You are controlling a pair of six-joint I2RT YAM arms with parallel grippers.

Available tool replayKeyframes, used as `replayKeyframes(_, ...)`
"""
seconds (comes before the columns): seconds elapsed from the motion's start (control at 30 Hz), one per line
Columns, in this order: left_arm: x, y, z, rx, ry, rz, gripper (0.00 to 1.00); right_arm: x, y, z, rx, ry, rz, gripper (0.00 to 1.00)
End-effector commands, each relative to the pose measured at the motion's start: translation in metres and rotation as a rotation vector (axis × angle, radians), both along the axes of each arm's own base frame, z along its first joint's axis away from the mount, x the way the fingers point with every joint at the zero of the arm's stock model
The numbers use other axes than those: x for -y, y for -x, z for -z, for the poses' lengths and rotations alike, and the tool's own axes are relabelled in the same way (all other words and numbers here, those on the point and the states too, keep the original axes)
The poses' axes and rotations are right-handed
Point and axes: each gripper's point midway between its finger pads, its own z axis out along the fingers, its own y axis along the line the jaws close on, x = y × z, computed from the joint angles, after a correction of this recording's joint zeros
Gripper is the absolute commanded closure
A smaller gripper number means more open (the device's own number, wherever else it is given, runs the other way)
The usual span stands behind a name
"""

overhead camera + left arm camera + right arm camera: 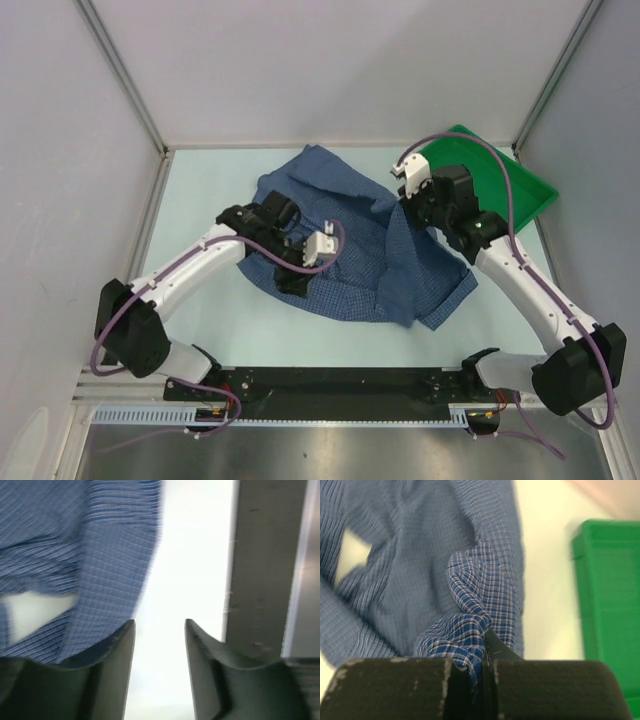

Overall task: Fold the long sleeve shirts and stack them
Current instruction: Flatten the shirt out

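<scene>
The long sleeve shirt (350,240), blue with a fine white check, lies crumpled in the middle of the pale table. My right gripper (405,213) is at the shirt's right edge, beside the tray. In the right wrist view this gripper (485,630) is shut on a bunched fold of the shirt (465,625). My left gripper (294,278) hovers over the shirt's left front part. Seen from the left wrist, it (159,625) is open with only bare table between its fingers (117,670). The shirt (85,565) lies just left of them.
A green plastic tray (500,190) stands at the back right, also in the right wrist view (610,605). Grey enclosure walls with metal posts (125,75) close in the left, back and right. The dark strip along the table's front edge shows right of the left fingers.
</scene>
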Motion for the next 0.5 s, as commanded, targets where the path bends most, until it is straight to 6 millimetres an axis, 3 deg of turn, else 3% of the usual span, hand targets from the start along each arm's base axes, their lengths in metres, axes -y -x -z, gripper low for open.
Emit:
replayKeyframes(0.0,-0.015,-0.097,-0.025,0.202,0.068,-0.211,0.40,-0.007,0.026,0.011,-0.017,0.016,-0.137,1.00)
replayKeyframes(0.03,-0.018,-0.128,-0.030,0.266,0.088,-0.282,0.33,-0.006,0.027,0.014,-0.026,0.021,-0.138,1.00)
replayKeyframes(0.13,-0.046,-0.202,-0.023,0.406,0.032,-0.405,0.31,-0.003,0.033,0.023,-0.052,0.037,-0.139,1.00)
replayKeyframes(0.17,-0.055,-0.217,-0.017,0.436,0.002,-0.408,0.31,-0.001,0.033,0.025,-0.059,0.040,-0.133,1.00)
replayKeyframes(0.2,-0.059,-0.237,0.002,0.458,-0.055,-0.372,0.31,0.002,0.033,0.023,-0.055,0.039,-0.125,1.00)
replayKeyframes(0.3,-0.070,-0.268,0.035,0.493,-0.116,-0.289,0.28,0.004,0.031,0.017,-0.046,0.031,-0.115,1.00)
replayKeyframes(0.37,-0.074,-0.288,0.048,0.529,-0.148,-0.274,0.27,0.006,0.030,0.015,-0.047,0.023,-0.105,1.00)
replayKeyframes(0.4,-0.072,-0.303,0.042,0.570,-0.149,-0.268,0.27,0.008,0.029,0.014,-0.048,0.022,-0.100,1.00)
replayKeyframes(0.43,-0.071,-0.310,0.062,0.549,-0.170,-0.256,0.27,0.009,0.030,0.014,-0.051,0.021,-0.097,1.00)
replayKeyframes(0.47,-0.071,-0.316,0.065,0.555,-0.175,-0.252,0.27,0.009,0.030,0.015,-0.057,0.020,-0.099,1.00)
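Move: The far-left part of the shirt, where my open left hand is heading, lies about 30 cm ahead of it, 8 cm to its left and some 15 cm below. The bare gap in the shirt is about 18 cm ahead and 2 cm right. My right hand holds a gathered fold above the shirt; the hanging flap's end is about 17 cm back, 3 cm left and 23 cm below. The green box lies some 25 cm ahead and 18 cm right. I swing my empty left hand forward about 27 cm and some 7 cm left, past the bare gap, nearly level at first and then sinking about 7 cm towards the shirt's far-left part. Its fingers open wider as the wrist swings some 30 degrees to point more forward. My right hand keeps its pinch on the fold, easing about 3 cm back and 4 cm down, then almost stopping. ##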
